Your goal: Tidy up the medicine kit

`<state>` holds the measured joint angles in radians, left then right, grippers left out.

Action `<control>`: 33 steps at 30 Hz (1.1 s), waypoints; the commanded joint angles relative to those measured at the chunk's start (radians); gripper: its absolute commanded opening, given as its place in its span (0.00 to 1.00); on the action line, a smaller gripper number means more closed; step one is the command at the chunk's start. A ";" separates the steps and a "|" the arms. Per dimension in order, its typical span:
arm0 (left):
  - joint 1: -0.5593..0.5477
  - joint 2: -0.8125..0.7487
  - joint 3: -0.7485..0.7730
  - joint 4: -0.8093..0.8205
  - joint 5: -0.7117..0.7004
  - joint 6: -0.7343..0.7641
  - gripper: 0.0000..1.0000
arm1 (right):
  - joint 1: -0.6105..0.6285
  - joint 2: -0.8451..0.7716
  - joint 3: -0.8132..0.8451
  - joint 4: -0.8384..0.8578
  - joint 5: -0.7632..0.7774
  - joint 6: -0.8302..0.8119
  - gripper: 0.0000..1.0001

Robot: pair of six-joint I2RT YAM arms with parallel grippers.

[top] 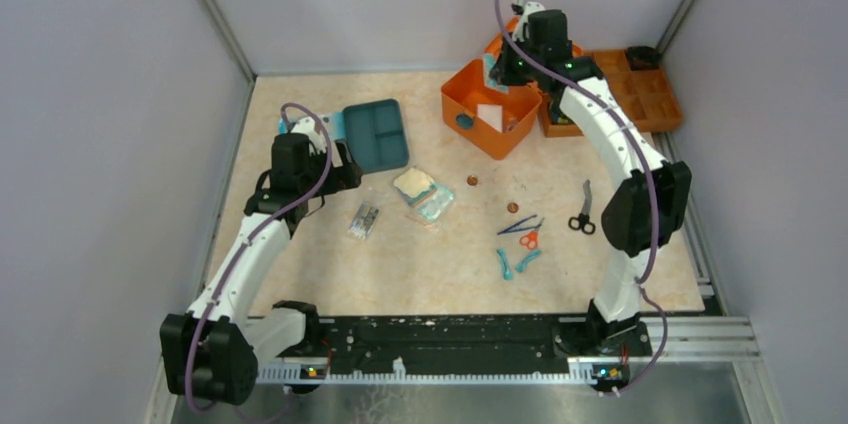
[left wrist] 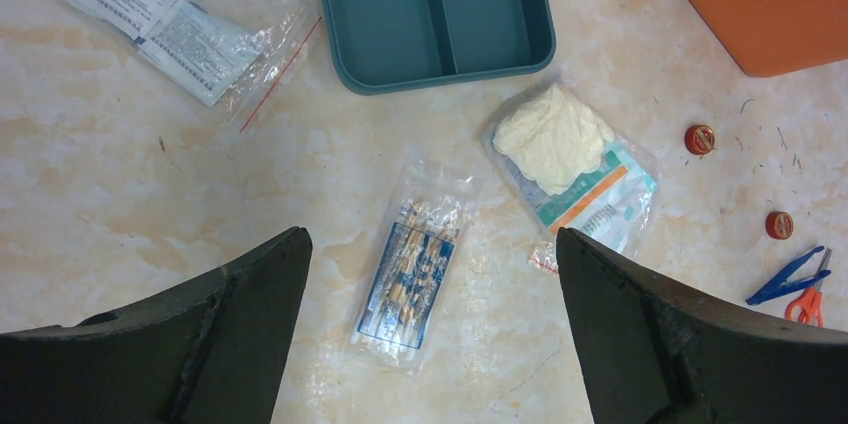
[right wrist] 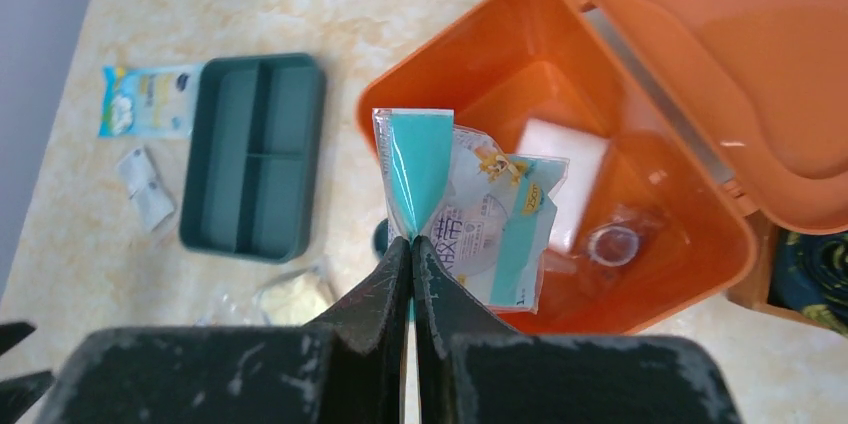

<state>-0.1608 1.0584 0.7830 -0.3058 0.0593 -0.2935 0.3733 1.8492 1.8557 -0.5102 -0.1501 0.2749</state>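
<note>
The medicine kit (top: 468, 110) is an orange box at the back of the table with its lid thrown open. My right gripper (right wrist: 411, 240) hangs over the kit's near rim (right wrist: 500, 54), shut on the corner of a teal-and-clear packet (right wrist: 480, 224) that dangles above the opening. A white pad (right wrist: 562, 159) and a bagged tape roll (right wrist: 612, 242) lie inside. My left gripper (left wrist: 430, 236) is open above a cotton swab packet (left wrist: 410, 269) on the table, with nothing between its fingers. In the top view, the left gripper (top: 338, 170) is left of centre and the right gripper (top: 520, 62) is over the kit.
A teal compartment tray (top: 378, 134) lies left of the kit. A glove packet (left wrist: 570, 164), two small red discs (left wrist: 699, 139), blue tweezers and small orange scissors (top: 524, 231), black scissors (top: 583, 216) and teal clips (top: 514, 264) lie scattered. A flat orange divided tray (top: 645, 94) stands back right.
</note>
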 commanded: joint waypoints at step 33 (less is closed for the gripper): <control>0.020 0.010 0.023 -0.006 0.002 0.008 0.99 | 0.229 -0.075 -0.246 0.099 0.020 -0.049 0.39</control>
<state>-0.1486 1.0622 0.7830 -0.3061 0.0601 -0.2935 0.5770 1.8187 1.7050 -0.5240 -0.0288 0.1837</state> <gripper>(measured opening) 0.989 0.383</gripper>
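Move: The right hand holds the teal-and-white packet high above the open orange box, whose middle lies about 4 cm ahead, 2 cm to the right and 17 cm below. The white pad inside it is roughly 3 cm ahead and 22 cm down, the raised lid some 14 cm ahead, 9 cm right, and the green tray level with the hand, 23 cm to its left. From the left hand, the box is about 20 cm ahead and 29 cm right. The right hand carries the packet about 5 cm forward and 4 cm right, then sinks some 9 cm towards the inside of the orange box, its fingers tipping down about 10 degrees and beginning to part as it goes down, so that the packet is let go over the box. Still opening to a bit over a third, it then draws away back and to the left, over 10 cm each way and rising about 4 cm, past the box's near-left wall, turning somewhat counter-clockwise. ##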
